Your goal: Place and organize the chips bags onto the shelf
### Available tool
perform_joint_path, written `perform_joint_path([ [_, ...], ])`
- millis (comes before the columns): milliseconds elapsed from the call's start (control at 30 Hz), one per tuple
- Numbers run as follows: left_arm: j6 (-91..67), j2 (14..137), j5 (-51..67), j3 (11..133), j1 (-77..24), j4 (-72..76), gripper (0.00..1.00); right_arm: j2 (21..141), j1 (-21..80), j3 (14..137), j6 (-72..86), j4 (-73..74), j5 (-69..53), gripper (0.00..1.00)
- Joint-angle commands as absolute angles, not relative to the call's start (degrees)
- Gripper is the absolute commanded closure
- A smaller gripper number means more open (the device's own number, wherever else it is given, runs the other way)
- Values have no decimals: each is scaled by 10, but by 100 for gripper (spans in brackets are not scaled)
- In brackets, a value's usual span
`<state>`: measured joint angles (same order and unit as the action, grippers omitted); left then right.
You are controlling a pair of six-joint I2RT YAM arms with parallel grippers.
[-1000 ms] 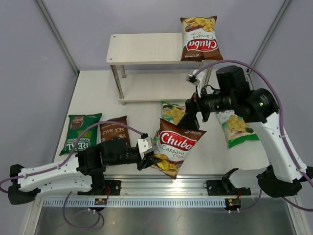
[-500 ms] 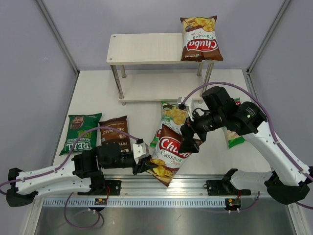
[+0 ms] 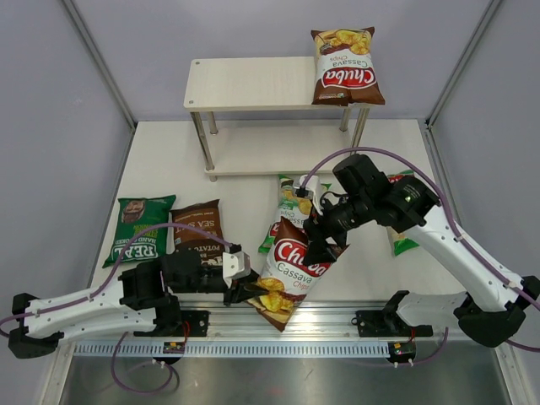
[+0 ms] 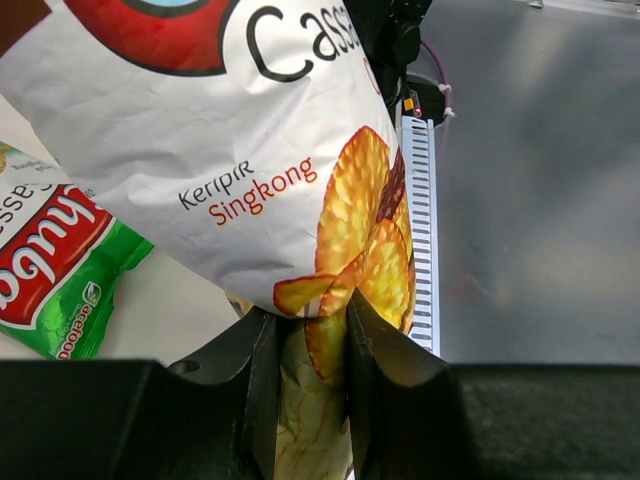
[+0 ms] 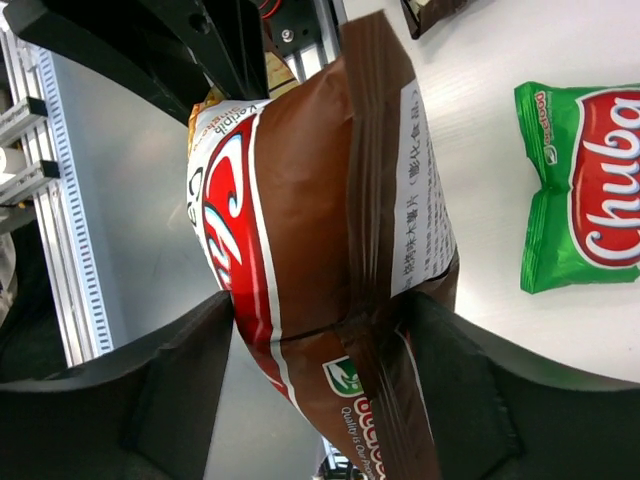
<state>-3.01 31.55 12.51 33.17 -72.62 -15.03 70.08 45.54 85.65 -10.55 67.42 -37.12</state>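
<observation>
A brown Chuba chips bag [image 3: 291,268] hangs tilted over the table's near edge. My left gripper [image 3: 243,289] is shut on its bottom end, and the fingers pinch the crumpled foil [image 4: 308,340]. My right gripper [image 3: 325,240] is open, its jaws wide around the bag's upper part [image 5: 320,300], one finger close against each face. Another brown Chuba bag [image 3: 344,67] stands on the right of the shelf [image 3: 245,83], on its top board. On the table lie a green Chuba bag [image 3: 295,198], a second green one [image 3: 403,243] partly under the right arm, the REAL bag [image 3: 139,228] and the Kettle bag [image 3: 198,226].
The shelf's lower board [image 3: 270,150] is bare, and so is the left part of its top board. A metal rail [image 3: 278,325] with the arm bases runs along the near edge. Grey walls close in both sides. A green Chuba bag [image 5: 590,190] lies just beside the held bag.
The right arm has come down and toward the near left, and its jaws have begun to narrow around the bag's top. The left arm has drawn the bag toward the near edge.
</observation>
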Motion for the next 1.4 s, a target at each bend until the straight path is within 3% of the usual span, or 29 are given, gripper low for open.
perform_joint_path([
  [0, -18, 307, 129, 339, -727, -45, 99, 689, 466, 845, -119, 632, -439, 30],
  [33, -18, 306, 118, 338, -727, -45, 99, 678, 466, 840, -119, 628, -431, 41],
  [133, -21, 306, 85, 333, -727, -44, 97, 657, 466, 834, -115, 604, -417, 56],
  [167, -22, 306, 74, 330, -727, -42, 96, 652, 466, 829, -114, 598, -412, 65],
  [200, -22, 307, 61, 329, -727, -42, 94, 648, 466, 825, -112, 583, -411, 71],
  [233, -28, 307, 32, 329, -727, -44, 85, 641, 466, 823, -109, 575, -414, 75],
  [267, -31, 308, 18, 328, -727, -45, 83, 638, 466, 815, -107, 556, -419, 84],
  [400, -40, 311, -56, 334, -727, -53, 70, 619, 466, 793, -75, 503, -403, 96],
  [433, -47, 311, -70, 337, -727, -56, 63, 616, 466, 790, -71, 496, -395, 98],
  [467, -52, 311, -89, 339, -727, -60, 48, 614, 466, 788, -67, 490, -374, 100],
  [533, -66, 311, -138, 349, -727, -76, 33, 607, 466, 787, -55, 477, -354, 100],
  [567, -74, 311, -159, 353, -727, -83, 20, 606, 466, 789, -49, 470, -338, 100],
  [700, -132, 313, -302, 393, -727, -161, 1, 600, 466, 802, -31, 465, -304, 100],
  [833, -215, 306, -411, 449, -727, -250, 1, 596, 467, 813, -7, 453, -268, 100],
  [1000, -383, 305, -574, 531, -727, -474, 1, 606, 466, 849, 67, 430, -211, 100],
  [1167, -416, 321, -599, 607, -727, -628, 1, 624, 466, 907, 164, 390, -149, 100],
  [1367, -352, 354, -581, 632, -727, -691, 1, 664, 465, 971, 262, 302, -52, 100],
])
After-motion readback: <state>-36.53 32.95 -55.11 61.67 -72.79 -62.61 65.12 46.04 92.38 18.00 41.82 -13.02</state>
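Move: The brown Chuba bag is already held in the left hand, its middle about 9 cm to the right, 3 cm ahead and slightly higher. From the right hand, whose open fingers straddle its other end, that middle is some 8 cm left, 4 cm back and 4 cm lower. A green Chuba bag lies on the table about 20 cm ahead of the right hand, 6 cm left and 25 cm below; the shelf's middle is roughly 40 cm ahead, 10 cm left and 13 cm below. The right fingers close on the near end of the brown Chuba bag, then the left fingers open wide and let go of theirs. The right hand keeps its pinch and carries the bag up about 13 cm and forward some 8, towards the shelf, tilting up and turning clockwise; the emptied left hand withdraws forward, then mostly left about 18 cm and up, swinging some 70 degrees counter-clockwise. ##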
